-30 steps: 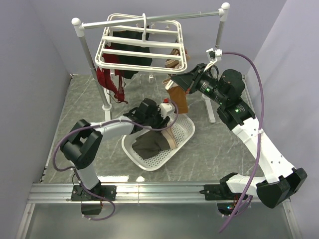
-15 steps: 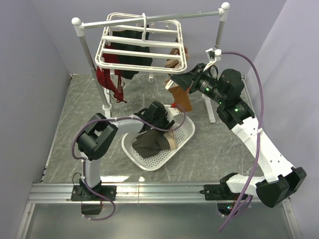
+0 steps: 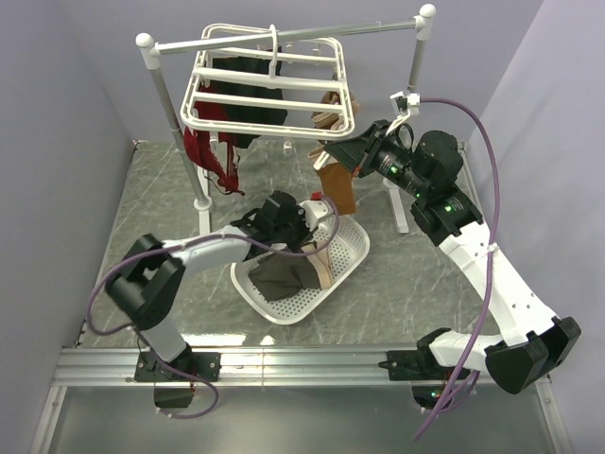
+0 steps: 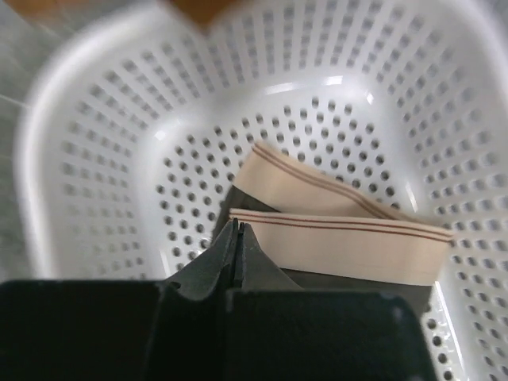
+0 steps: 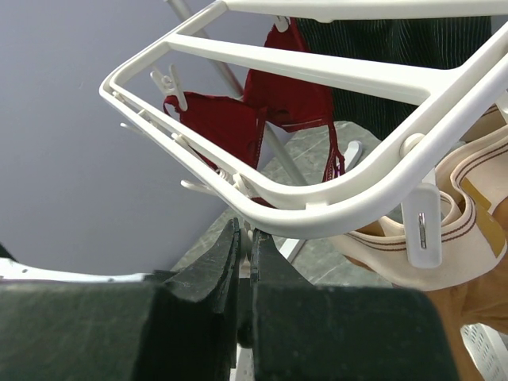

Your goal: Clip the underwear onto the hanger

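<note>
The underwear [image 3: 284, 279], dark fabric with a pale beige waistband [image 4: 341, 246], lies in the white perforated basket [image 3: 284, 317]. My left gripper [image 3: 302, 246] reaches down into that basket. Its jaws [image 4: 236, 226] are shut at the left end of the waistband, just over the underwear. The hanger [image 3: 269, 99], a white frame with crossbars, hangs from the rail at the back. My right gripper [image 3: 328, 148] is at the hanger's near right corner. In the right wrist view it [image 5: 246, 225] sits just under the hanger's rim [image 5: 357, 202], shut on a small white clip [image 5: 245, 252].
A red lacy garment [image 3: 213, 156], a dark garment [image 3: 246, 104] and a beige-banded piece [image 5: 444, 230] hang from the hanger. An orange-brown garment [image 3: 338, 189] hangs below the right gripper, above the basket's far end. The grey rail [image 3: 284, 36] rests on white posts; walls close both sides.
My left gripper has gone from open to shut inside the basket, and its elbow has swung out to the left. The right arm and the hanger have not moved.
</note>
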Controlling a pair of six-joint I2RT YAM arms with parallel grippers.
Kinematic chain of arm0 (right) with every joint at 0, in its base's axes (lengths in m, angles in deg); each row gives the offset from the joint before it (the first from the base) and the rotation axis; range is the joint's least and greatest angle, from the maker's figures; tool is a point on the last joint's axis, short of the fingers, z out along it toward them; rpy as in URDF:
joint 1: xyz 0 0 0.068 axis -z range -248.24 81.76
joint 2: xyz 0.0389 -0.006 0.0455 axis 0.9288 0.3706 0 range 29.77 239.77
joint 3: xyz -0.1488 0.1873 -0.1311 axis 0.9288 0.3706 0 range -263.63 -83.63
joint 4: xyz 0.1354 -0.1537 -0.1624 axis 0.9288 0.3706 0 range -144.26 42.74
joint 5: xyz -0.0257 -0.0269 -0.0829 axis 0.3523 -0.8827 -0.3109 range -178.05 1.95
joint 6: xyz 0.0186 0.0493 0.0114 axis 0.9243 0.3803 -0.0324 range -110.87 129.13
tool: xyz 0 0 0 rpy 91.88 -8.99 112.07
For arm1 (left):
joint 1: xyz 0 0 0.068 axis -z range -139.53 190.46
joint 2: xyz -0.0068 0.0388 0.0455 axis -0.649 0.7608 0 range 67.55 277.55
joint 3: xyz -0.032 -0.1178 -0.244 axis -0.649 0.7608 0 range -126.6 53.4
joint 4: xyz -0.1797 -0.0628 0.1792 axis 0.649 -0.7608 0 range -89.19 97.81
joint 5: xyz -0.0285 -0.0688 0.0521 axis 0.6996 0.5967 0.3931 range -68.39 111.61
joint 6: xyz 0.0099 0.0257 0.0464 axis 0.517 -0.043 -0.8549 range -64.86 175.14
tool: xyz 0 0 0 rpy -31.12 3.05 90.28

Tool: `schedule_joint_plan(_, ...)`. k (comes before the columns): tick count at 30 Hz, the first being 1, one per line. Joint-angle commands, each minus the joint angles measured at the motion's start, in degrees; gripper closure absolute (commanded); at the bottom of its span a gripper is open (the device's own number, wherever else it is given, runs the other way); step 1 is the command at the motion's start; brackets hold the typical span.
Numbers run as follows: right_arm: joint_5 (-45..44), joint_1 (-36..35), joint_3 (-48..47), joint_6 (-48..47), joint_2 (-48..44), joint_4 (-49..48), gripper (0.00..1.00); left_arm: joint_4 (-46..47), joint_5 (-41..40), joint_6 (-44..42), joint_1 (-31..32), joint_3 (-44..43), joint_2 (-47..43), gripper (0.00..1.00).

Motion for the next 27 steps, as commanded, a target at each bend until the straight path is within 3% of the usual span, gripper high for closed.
schedule_joint_plan(1,1.0,0.5,-1.6,-0.1,0.0,-0.4,1.0,4.2,-1.1,1.0,0.2,1.1,-4.3,1.0)
schedule_joint_plan(5,1.0,0.4,-1.5,-0.1,-0.1,-0.5,1.0,2.3,0.4,0.5,0.2,0.0,-2.6,0.98)
schedule_joint_plan(9,1.1,0.4,-1.3,0.0,0.0,-0.5,1.0,-0.6,4.3,-0.5,0.2,-4.8,3.1,0.5)
schedule_joint_plan(12,1.1,0.5,-1.5,0.0,0.2,-0.4,1.0,-4.1,5.9,-2.6,0.4,-8.8,7.3,0.37)
schedule_joint_plan(16,1.1,0.4,-1.9,-0.7,0.2,0.3,1.0,-8.3,5.8,-1.8,0.1,-10.6,7.9,0.37)
schedule_joint_plan(22,1.3,0.8,-1.1,-0.5,-0.2,0.1,1.0,-11.2,6.9,0.5,0.0,-5.4,2.3,0.39)
schedule_joint_plan(27,1.5,0.7,-1.3,0.0,0.0,-0.1,1.0,-12.3,7.6,1.9,-0.2,-4.4,3.6,0.42)
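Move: The underwear's cream waistband lies in the basket about 4 cm back and 2 cm right of the empty left hand, some 7 cm below it. At much the same height, its dark cloth spreads about 6 cm left and 7 cm back of the hand. The brown underwear hangs some 5 cm ahead, 5 cm right and 20 cm above. From the right hand, up at the hanger, the waistband is about 42 cm down, 3 cm back and level sideways. Towards the waistband for another try: the left hand first lifts about 3 cm with its fingers shut, then opens them to a little over half while sinking some 6 cm, and finally draws back about 3 cm over the band, tipping its fingers roughly 10 degrees more downward. The right hand stays shut at the hanger's near right corner. ##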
